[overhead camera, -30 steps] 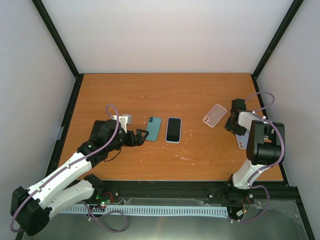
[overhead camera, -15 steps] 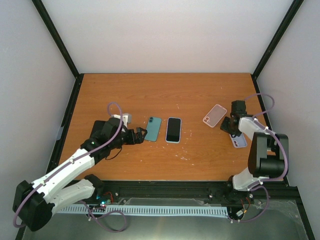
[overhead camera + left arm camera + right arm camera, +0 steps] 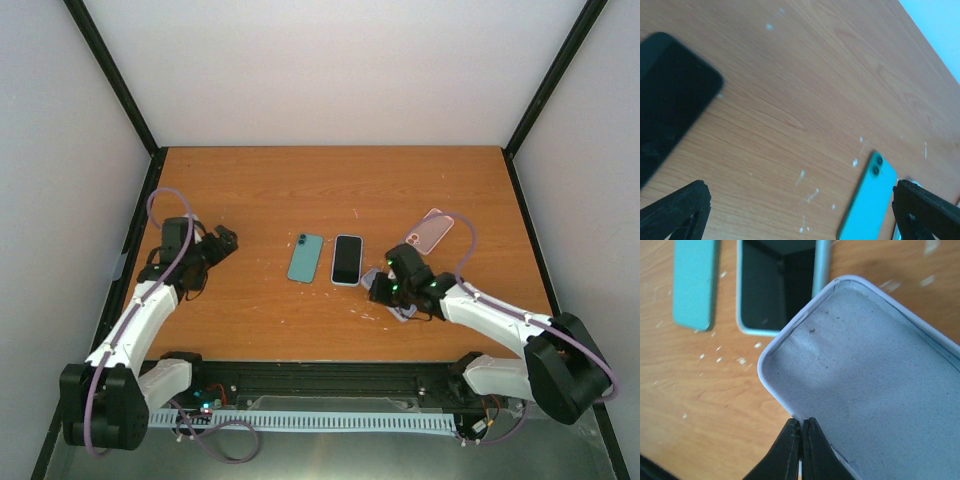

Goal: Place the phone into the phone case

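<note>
A lavender phone case [image 3: 875, 380] fills the right wrist view, hollow side up, and my right gripper [image 3: 801, 426] is shut on its rim. From above, that gripper [image 3: 384, 290] holds the case [image 3: 402, 312] just right of a black-screened phone [image 3: 347, 259] lying face up mid-table. A teal phone [image 3: 306, 258] lies face down beside it, its camera lenses showing. Both phones appear above the case in the right wrist view: the teal phone [image 3: 694, 282] and the black-screened phone [image 3: 777, 285]. My left gripper [image 3: 225, 241] is open and empty, well left of the teal phone [image 3: 867, 200].
A pink translucent case [image 3: 430, 230] lies at the back right. A dark, blurred, rounded slab [image 3: 670, 100] shows at the left of the left wrist view; I cannot tell what it is. White flecks dot the wooden table [image 3: 300, 190].
My right arm has swung from the table's right edge to the centre, carrying the lavender case, its jaws now tight. The left arm has drawn back leftward from the teal phone.
</note>
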Robot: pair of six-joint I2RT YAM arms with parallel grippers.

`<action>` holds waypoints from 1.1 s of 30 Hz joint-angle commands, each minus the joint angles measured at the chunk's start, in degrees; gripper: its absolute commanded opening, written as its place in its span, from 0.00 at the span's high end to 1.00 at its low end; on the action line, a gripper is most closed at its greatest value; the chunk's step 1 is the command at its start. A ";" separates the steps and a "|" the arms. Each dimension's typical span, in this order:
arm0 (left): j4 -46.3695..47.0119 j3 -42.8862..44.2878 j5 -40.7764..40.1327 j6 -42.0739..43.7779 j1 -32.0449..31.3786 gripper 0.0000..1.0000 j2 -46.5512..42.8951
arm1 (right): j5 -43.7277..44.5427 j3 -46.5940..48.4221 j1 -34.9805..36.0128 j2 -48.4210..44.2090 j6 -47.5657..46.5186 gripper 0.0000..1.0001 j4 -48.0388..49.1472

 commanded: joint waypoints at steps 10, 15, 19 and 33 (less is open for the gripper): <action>6.27 2.23 -0.40 -10.09 19.18 0.01 9.51 | 5.51 10.52 22.23 19.74 13.14 0.97 19.35; 7.25 3.50 -2.02 -9.72 20.13 0.01 13.60 | 5.59 15.71 24.80 26.91 13.83 0.97 19.17; 7.68 4.99 -2.83 -9.05 20.10 0.01 16.48 | 7.09 18.06 25.47 29.01 11.37 0.97 18.91; 7.88 12.99 -2.46 -10.05 20.14 0.00 28.71 | -7.88 19.87 29.50 31.26 -28.27 0.97 10.19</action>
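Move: From the left gripper, open and empty, the loose black phone lies about 11 cm to its left and 2 cm back, 12 cm below; the teal phone is some 19 cm to its right, about level with it. The right gripper already pinches the lavender case; its bare spot of table is about 19 cm left and 7 cm back, 6 cm below. From this hand the phone in the light-blue case stands 7 cm left and 8 cm ahead, the teal phone 19 cm left and 9 cm ahead. Carry the lavender case with the right gripper about 20 cm left and some 7 cm back, sinking slightly, along the base side of the cased phone; keep the pinch on its rim and swing it 40 degrees counter-clockwise, mostly late. Meanwhile bring the open left gripper left and down towards the loose black phone, turning some 30 degrees counter-clockwise, then ease it forward over the phone's far end. ##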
